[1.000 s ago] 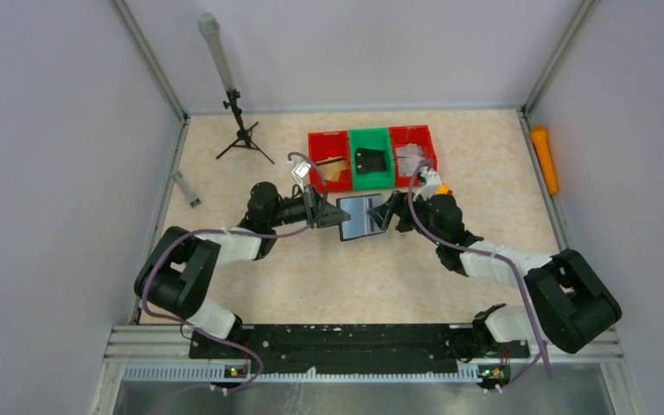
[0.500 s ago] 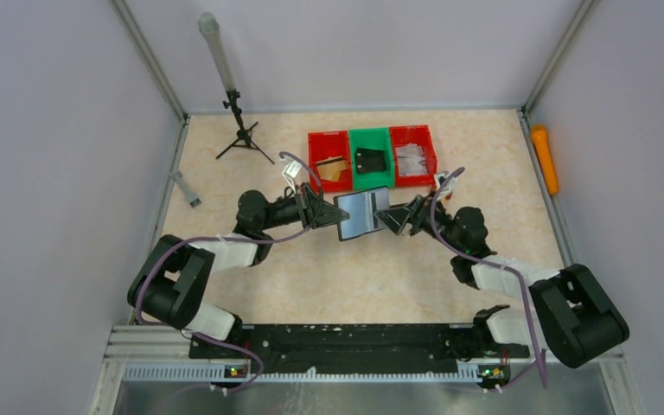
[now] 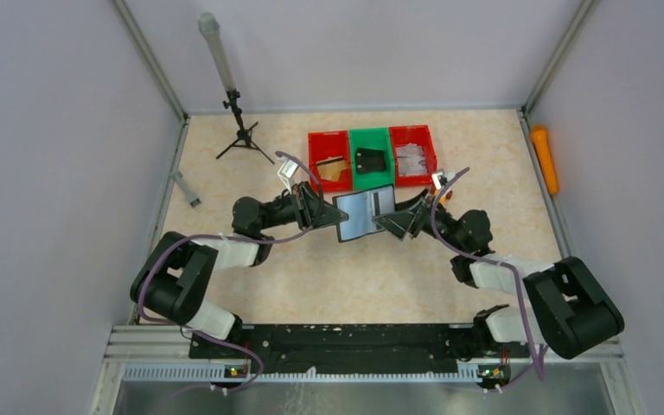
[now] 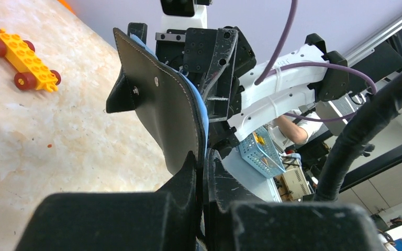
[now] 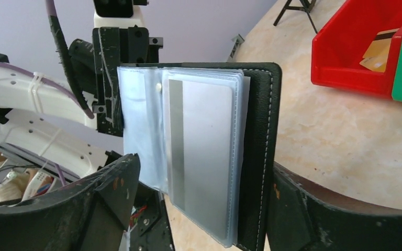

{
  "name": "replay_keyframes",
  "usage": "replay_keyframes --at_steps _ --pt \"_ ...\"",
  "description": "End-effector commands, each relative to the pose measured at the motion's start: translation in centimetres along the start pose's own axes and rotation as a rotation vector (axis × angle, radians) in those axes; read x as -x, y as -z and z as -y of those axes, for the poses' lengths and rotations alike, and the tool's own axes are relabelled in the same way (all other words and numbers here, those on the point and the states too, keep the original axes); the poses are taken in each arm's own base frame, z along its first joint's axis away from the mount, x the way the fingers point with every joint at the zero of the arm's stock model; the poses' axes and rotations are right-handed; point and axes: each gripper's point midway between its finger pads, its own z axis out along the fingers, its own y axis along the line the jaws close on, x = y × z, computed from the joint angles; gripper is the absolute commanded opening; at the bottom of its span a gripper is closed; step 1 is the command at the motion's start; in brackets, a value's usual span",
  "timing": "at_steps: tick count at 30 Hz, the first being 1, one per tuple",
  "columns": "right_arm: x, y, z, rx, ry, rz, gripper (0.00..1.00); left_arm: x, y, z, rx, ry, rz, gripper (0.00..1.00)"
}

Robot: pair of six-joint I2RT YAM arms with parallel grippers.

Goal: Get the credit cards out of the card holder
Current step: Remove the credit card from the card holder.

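Observation:
The card holder (image 3: 365, 213) hangs open above the table's middle, its pale shiny inside facing up. My left gripper (image 3: 324, 212) is shut on its left edge; in the left wrist view the fingertips (image 4: 203, 167) pinch the black stitched cover (image 4: 162, 104). My right gripper (image 3: 398, 220) is open at the holder's right edge. In the right wrist view its jaws (image 5: 209, 209) straddle the clear sleeves and the black cover (image 5: 264, 157). A silver card (image 5: 204, 157) with a grey stripe sits in the front sleeve.
Behind the holder stand a red bin (image 3: 328, 160) with a tan card, a green bin (image 3: 370, 159) with a small black case, and a second red bin (image 3: 412, 154). A tripod (image 3: 240, 130) stands back left. An orange cylinder (image 3: 545, 158) lies right. A yellow toy car (image 4: 21, 60) lies on the table.
The right arm rose, keeping its open jaws at the holder's right edge, narrowing slightly. The left arm drew back a little, still gripping the holder.

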Motion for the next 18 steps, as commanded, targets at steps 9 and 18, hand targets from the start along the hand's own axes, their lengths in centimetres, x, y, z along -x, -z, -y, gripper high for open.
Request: replay_keyframes --at_steps 9,18 --pt "2.3 0.7 -2.7 0.104 0.087 0.068 0.45 0.4 0.2 -0.8 0.067 -0.101 0.008 0.0" --pt "2.1 0.6 -2.5 0.102 0.086 0.058 0.32 0.4 0.4 -1.3 0.106 -0.114 0.012 0.0"
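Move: Right between the right hand's open fingers stands the near edge of the opened card holder, its middle some 5 cm to that hand's left, level with it front to back and at about its height. The green bin sits on the table about 22 cm ahead, 3 cm left and 18 cm below; the toy car is roughly 10 cm ahead, 16 cm right and 18 cm below. From the left hand, which already grips the holder's other edge, its middle lies about 5 cm right, at about the same height and level front to back. Closing its wide-open fingers to about a third around the holder's free right-hand edge, the right hand rises some 2.5 cm and tips up about 5 degrees, the pads coming in on both faces. The left hand keeps its pinch on the opposite edge while it sinks about 1.5 cm and eases forward about 1 cm. ##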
